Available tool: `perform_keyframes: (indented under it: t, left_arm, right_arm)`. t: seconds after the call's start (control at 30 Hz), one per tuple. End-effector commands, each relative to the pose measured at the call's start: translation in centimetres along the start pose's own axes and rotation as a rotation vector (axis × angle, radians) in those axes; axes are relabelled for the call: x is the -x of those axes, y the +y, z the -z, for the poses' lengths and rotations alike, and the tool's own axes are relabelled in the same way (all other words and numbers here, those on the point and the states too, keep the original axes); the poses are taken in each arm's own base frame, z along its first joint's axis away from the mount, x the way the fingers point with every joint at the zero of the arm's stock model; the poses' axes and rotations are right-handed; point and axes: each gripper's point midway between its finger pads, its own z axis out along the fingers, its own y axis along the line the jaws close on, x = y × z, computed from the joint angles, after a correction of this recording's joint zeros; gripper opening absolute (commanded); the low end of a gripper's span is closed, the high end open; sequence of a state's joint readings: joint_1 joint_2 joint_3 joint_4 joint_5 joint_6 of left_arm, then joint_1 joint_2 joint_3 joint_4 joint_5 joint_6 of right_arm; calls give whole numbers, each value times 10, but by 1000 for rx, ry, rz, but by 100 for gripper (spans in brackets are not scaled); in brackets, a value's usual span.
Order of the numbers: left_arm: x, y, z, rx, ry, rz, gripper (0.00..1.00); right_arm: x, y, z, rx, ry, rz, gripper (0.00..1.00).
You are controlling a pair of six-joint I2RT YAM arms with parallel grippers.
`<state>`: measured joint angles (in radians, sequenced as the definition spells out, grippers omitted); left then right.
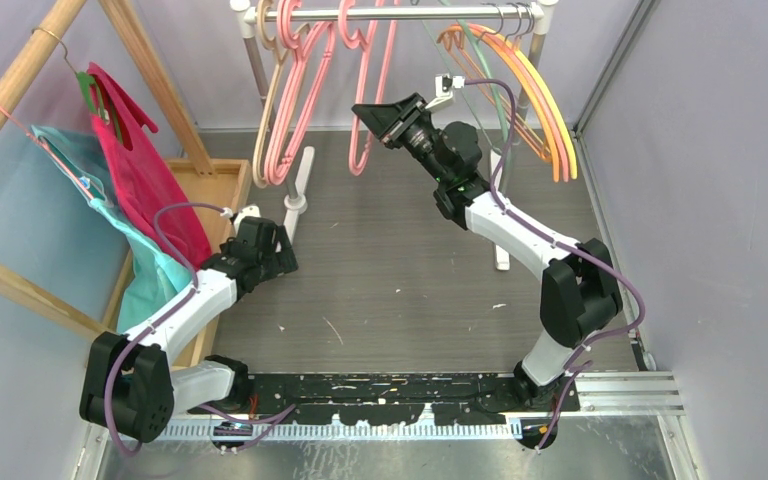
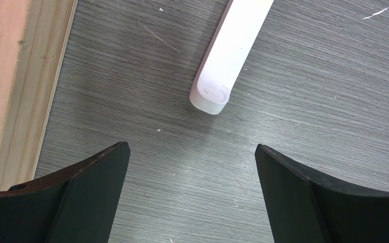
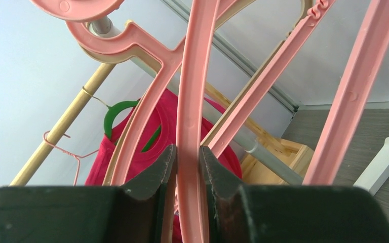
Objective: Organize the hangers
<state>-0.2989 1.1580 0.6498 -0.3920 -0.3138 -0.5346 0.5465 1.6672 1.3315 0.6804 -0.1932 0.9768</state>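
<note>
Several thick pink hangers [image 1: 295,110] and a beige one [image 1: 263,120] hang at the left of the white rack's rod [image 1: 410,13]. Thin orange and yellow hangers [image 1: 550,130] hang at its right end. My right gripper [image 1: 375,115] is raised to the rack and shut on the arm of one pink hanger [image 1: 360,160]. In the right wrist view that arm [image 3: 192,91] runs straight up between the two fingers of the gripper [image 3: 188,152], with other pink hangers [image 3: 354,91] beside it. My left gripper [image 2: 192,152] stands open and empty just above the table, near the rack's white foot [image 2: 228,50].
A wooden frame [image 1: 20,80] at the left carries a green hanger with red cloth [image 1: 135,160] and a thin pink one with teal cloth [image 1: 110,210]. Its wooden base [image 1: 210,180] lies beside my left arm. The rack's other foot [image 1: 501,255] is by my right arm.
</note>
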Motion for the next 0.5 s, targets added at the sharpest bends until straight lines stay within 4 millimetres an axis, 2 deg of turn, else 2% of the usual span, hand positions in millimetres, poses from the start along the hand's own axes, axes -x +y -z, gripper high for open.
perform_keyframes:
  t: [0.0, 0.03, 0.1, 0.13, 0.3, 0.47]
  left_arm:
    - [11, -3, 1, -20, -45, 15, 98]
    - [11, -4, 1, -21, -44, 14, 98]
    - [11, -4, 1, -23, -44, 13, 98]
    - [11, -5, 1, -24, -43, 12, 98]
    - [10, -4, 0, -21, -37, 14, 98]
    - [8, -4, -2, -17, -31, 14, 98]
  right_arm:
    - [15, 10, 5, 10, -38, 22, 33]
    - [15, 10, 8, 0, -38, 39, 44]
    - [18, 13, 17, -14, -45, 66, 89]
    - [20, 14, 22, -20, -49, 83, 99]
    - [15, 1, 51, -108, -19, 187, 100]
    - [-13, -38, 96, -267, 86, 306, 100]
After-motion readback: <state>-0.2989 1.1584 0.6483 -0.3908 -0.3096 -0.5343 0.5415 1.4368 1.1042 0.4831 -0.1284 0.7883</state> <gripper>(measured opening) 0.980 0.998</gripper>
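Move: The right hand grips the last pink hanger by its body, and the part of the bar where its hook appears to sit is about 7 cm ahead of the hand, 1 cm left and 14 cm above. The bodies of the pink hangers already hung are roughly 9 cm left and 6 cm ahead at about hand height, and the green hanger is about 20 cm right and 6 cm ahead. From the idle left hand, that bar spot is about 20 cm ahead, 19 cm right and 48 cm up. The right hand opens its fingers wide from their narrow grip and lets go of the pink hanger under the bar, starting to sink as they spread. It then backs away from the bar and the hanger, down about 5 cm, right about 4 cm and back some 3 cm, while the wrist rolls about 15 degrees with its left side dropping. ##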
